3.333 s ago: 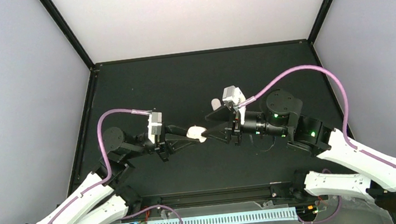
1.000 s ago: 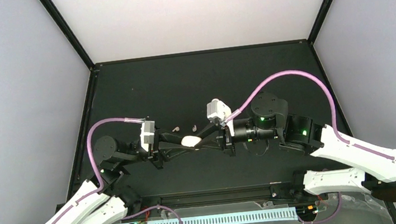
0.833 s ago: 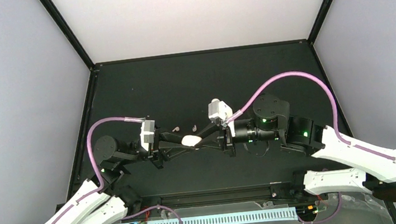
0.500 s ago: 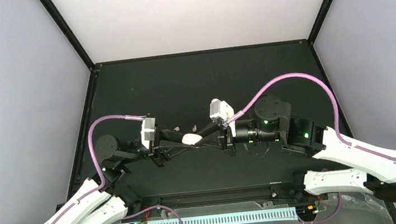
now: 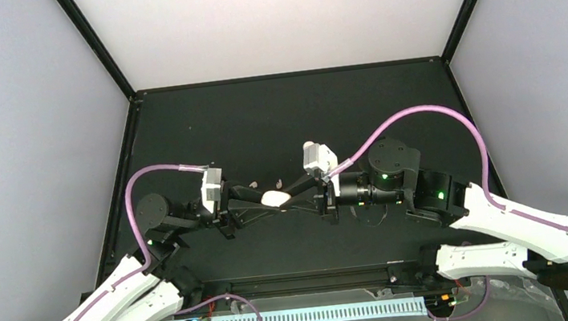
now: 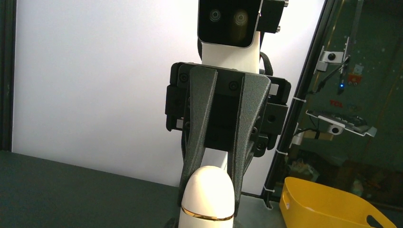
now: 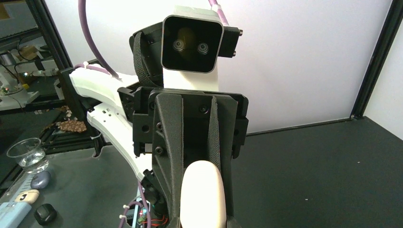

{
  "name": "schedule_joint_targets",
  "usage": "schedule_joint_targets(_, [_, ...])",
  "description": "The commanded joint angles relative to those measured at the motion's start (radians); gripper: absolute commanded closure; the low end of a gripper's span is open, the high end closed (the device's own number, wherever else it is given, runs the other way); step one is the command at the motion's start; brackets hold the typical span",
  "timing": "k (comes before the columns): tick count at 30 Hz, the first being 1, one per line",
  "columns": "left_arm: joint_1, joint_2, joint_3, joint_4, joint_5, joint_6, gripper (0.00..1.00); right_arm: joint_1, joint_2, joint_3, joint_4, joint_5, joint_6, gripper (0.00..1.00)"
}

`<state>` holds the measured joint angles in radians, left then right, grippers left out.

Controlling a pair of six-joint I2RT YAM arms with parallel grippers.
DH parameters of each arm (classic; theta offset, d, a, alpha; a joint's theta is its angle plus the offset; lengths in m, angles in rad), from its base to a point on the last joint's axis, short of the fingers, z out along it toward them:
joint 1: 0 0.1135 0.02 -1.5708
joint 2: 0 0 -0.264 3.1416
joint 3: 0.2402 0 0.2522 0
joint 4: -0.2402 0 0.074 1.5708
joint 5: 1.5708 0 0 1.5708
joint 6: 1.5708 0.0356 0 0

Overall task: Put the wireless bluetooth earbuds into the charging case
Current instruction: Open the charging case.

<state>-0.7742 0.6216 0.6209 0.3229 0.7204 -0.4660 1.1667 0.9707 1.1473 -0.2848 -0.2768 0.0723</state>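
Note:
The white charging case [image 5: 273, 199] hangs just above the black table, held end to end between both arms. My left gripper [image 5: 268, 201] is shut on its left end and my right gripper [image 5: 284, 195] on its right end. In the left wrist view the case [image 6: 207, 194] shows a thin gold seam, and the right gripper's fingers [image 6: 240, 156] clamp its rounded end. The right wrist view shows the case [image 7: 202, 194] edge-on between the left gripper's fingers [image 7: 173, 156]. Two tiny earbuds lie on the table just behind the case, one pale beige [image 5: 252, 185] and one white [image 5: 276, 184].
A black frame rail [image 5: 287, 74] borders the table at the back, with slanted posts at both sides. Off the table, a yellow bin [image 6: 323, 204] shows in the left wrist view. A glass [image 7: 26, 152] and small items show in the right wrist view.
Both grippers and the case have drifted slightly toward the far side over the last second. Three seconds ago they held it further right.

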Motion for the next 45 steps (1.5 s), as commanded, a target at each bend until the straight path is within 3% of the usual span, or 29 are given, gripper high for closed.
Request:
schedule_joint_targets(1, [-0.004, -0.001, 0.003, 0.031, 0.014, -0.012, 0.9, 0.0, -0.009, -0.005, 0.044, 0.027, -0.008, 0.94])
schedule_joint_targets(6, [-0.004, -0.003, 0.003, 0.027, 0.01, -0.003, 0.98, 0.001, -0.01, -0.002, 0.04, 0.024, -0.008, 0.92])
schedule_joint_targets(13, [-0.004, -0.008, -0.003, 0.019, 0.01, 0.011, 0.98, 0.001, -0.021, 0.005, 0.032, 0.054, -0.003, 0.69])
schedule_joint_targets(18, [-0.004, -0.018, -0.002, 0.015, 0.016, 0.024, 0.98, 0.0, -0.014, 0.029, -0.007, 0.113, -0.015, 0.63])
schedule_joint_targets(31, [-0.004, -0.025, -0.007, -0.01, 0.025, 0.055, 0.98, 0.0, -0.036, 0.027, 0.004, 0.255, 0.005, 0.6])
schedule_joint_targets(45, [-0.004, -0.027, -0.012, -0.013, 0.029, 0.06, 0.98, 0.0, -0.039, 0.028, 0.007, 0.289, 0.026, 0.6])
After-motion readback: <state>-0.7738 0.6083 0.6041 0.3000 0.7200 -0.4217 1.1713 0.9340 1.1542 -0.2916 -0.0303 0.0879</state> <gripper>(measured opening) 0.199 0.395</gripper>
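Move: The closed case is held between the hands: its lid is about 1 cm left of the right hand's point, level with it, and some 3 cm to the right of the left hand's and 1 cm above. From the right hand, the nearer loose earbud lies on the table about 18 cm ahead, 2 cm left and some 32 cm below. The other earbud is 7 cm to the left of that one, and the white case about 11 cm beyond it and 10 cm to its right. The right hand first spreads its fingers from their pinch on the lid, then goes forward about 3.5 cm, drawing some 2 cm to the right and rising slightly towards the end, while it turns about 15 degrees clockwise, so that its rear finger pushes the lid forward about the hinge and ends with its tip at the lid's rim. The left hand keeps its pinch on the case body, is carried forward a little under 1 cm by the push and comes back, ending about 1 cm lower. ##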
